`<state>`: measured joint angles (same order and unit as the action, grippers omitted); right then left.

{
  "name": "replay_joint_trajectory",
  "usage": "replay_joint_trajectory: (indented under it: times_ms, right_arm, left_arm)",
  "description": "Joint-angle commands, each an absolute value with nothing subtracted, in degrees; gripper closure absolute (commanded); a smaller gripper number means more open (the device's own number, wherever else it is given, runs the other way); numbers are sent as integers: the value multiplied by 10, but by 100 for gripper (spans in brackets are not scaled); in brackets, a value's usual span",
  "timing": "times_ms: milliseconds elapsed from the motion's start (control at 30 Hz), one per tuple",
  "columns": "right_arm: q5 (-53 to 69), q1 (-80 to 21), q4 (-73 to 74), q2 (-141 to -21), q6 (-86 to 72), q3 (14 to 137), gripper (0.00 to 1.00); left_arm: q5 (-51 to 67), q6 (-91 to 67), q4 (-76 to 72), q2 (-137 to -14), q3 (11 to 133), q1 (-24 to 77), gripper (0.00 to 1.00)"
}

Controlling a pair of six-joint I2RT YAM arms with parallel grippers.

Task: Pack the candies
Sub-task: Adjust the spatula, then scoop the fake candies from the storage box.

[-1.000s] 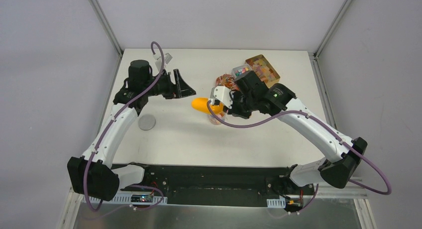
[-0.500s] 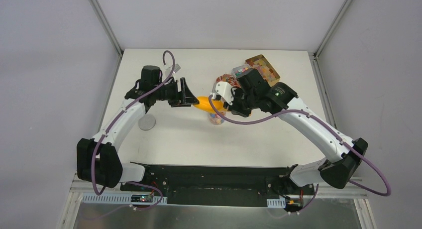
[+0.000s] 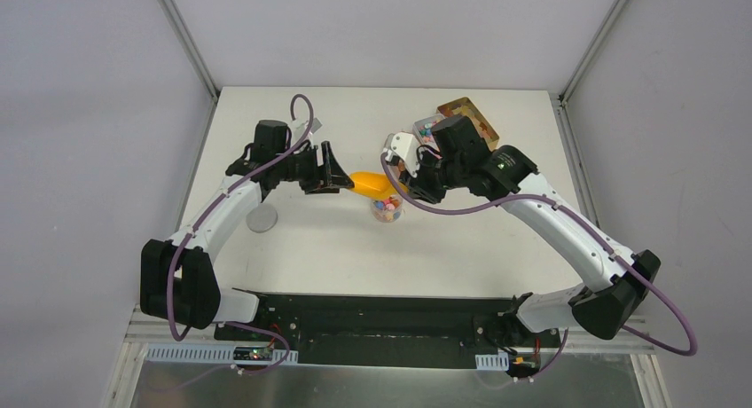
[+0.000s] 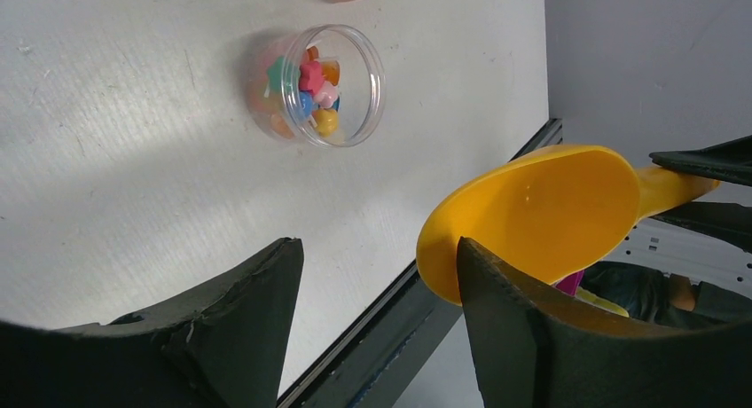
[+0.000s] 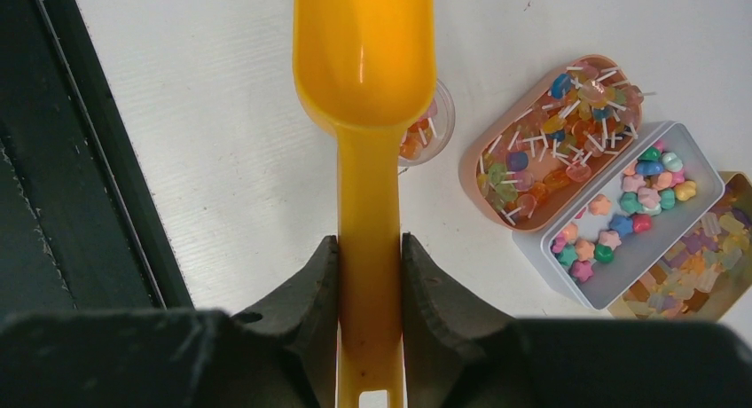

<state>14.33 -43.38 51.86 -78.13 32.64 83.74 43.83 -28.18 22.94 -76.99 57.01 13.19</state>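
Note:
My right gripper (image 5: 370,248) is shut on the handle of the orange scoop (image 5: 364,53), whose bowl looks empty. Below it stands a small clear jar (image 3: 387,210) holding several candies (image 4: 315,84). In the top view the scoop (image 3: 372,184) hangs just above and left of the jar. My left gripper (image 4: 377,248) is open with nothing between its fingers. One of its fingers (image 4: 497,319) is at the tip of the scoop's bowl (image 4: 532,217); I cannot tell whether they touch. More candies (image 5: 634,195) lie in a white tray (image 5: 612,284).
A pink oval tray (image 5: 474,173) of stick sweets and a gold tray (image 5: 736,195) sit beside the white one at the back right. A grey round lid (image 3: 262,218) lies on the table at the left. The table's near edge has a black rail (image 5: 53,160).
My left arm has come down until its gripper reached the scoop's bowl, and its jaws narrowed slightly. The right gripper has raised the scoop slightly.

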Motion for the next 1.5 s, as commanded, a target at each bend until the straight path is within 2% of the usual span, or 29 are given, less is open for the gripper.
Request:
replay_joint_trajectory:
  times_ms: [0,133,300,467,533,1000,1467]
  right_arm:
    - [141,-424,441,-763,303,845,100]
    - [93,-422,483,-786,308,866,100]
    - [13,-389,561,-814,315,906,100]
    - [-42,-335,631,-849,308,945,100]
    - [-66,-322,648,-865,306,962,100]
    - [-270,-295,768,-1038,313,1141,100]
    - [-279,-295,808,-1181,306,1253,100]
  left_arm:
    - [436,-286,232,-766,560,137,34]
    - [433,-286,235,-750,576,134,30]
    - [412,-235,301,-720,622,114,17]
    - [351,-180,367,-682,653,110,9]
    - [328,-167,378,-666,652,110,1]
    - [190,-82,424,-606,594,110,1]
    - [216,-80,420,-592,597,110,1]
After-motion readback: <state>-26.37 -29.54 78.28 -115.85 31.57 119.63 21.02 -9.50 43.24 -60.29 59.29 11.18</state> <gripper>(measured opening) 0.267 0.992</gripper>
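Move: The spatula, already in the right fingers, has its bowl some 6 cm left, 3 cm ahead and 6 cm below that hand; the bowl is about 6 cm right of the left hand, level with it. From the right hand the grey candy box lies about 24 cm ahead, 12 right and 21 down, the peach box 18 ahead and 5 right, the brown box 30 ahead and 22 right, and the jar 4 ahead and 2 left, below. The spatula's bowl tip is left by the left finger, which seems to rest on it, as that hand opens wide and backs off about 8 cm left, rising and then dipping. The right hand keeps its grip and carries the spatula some 20 cm forward and right towards the grey box, swinging clockwise, rolling its left side down about 45 degrees, and sinking late. ##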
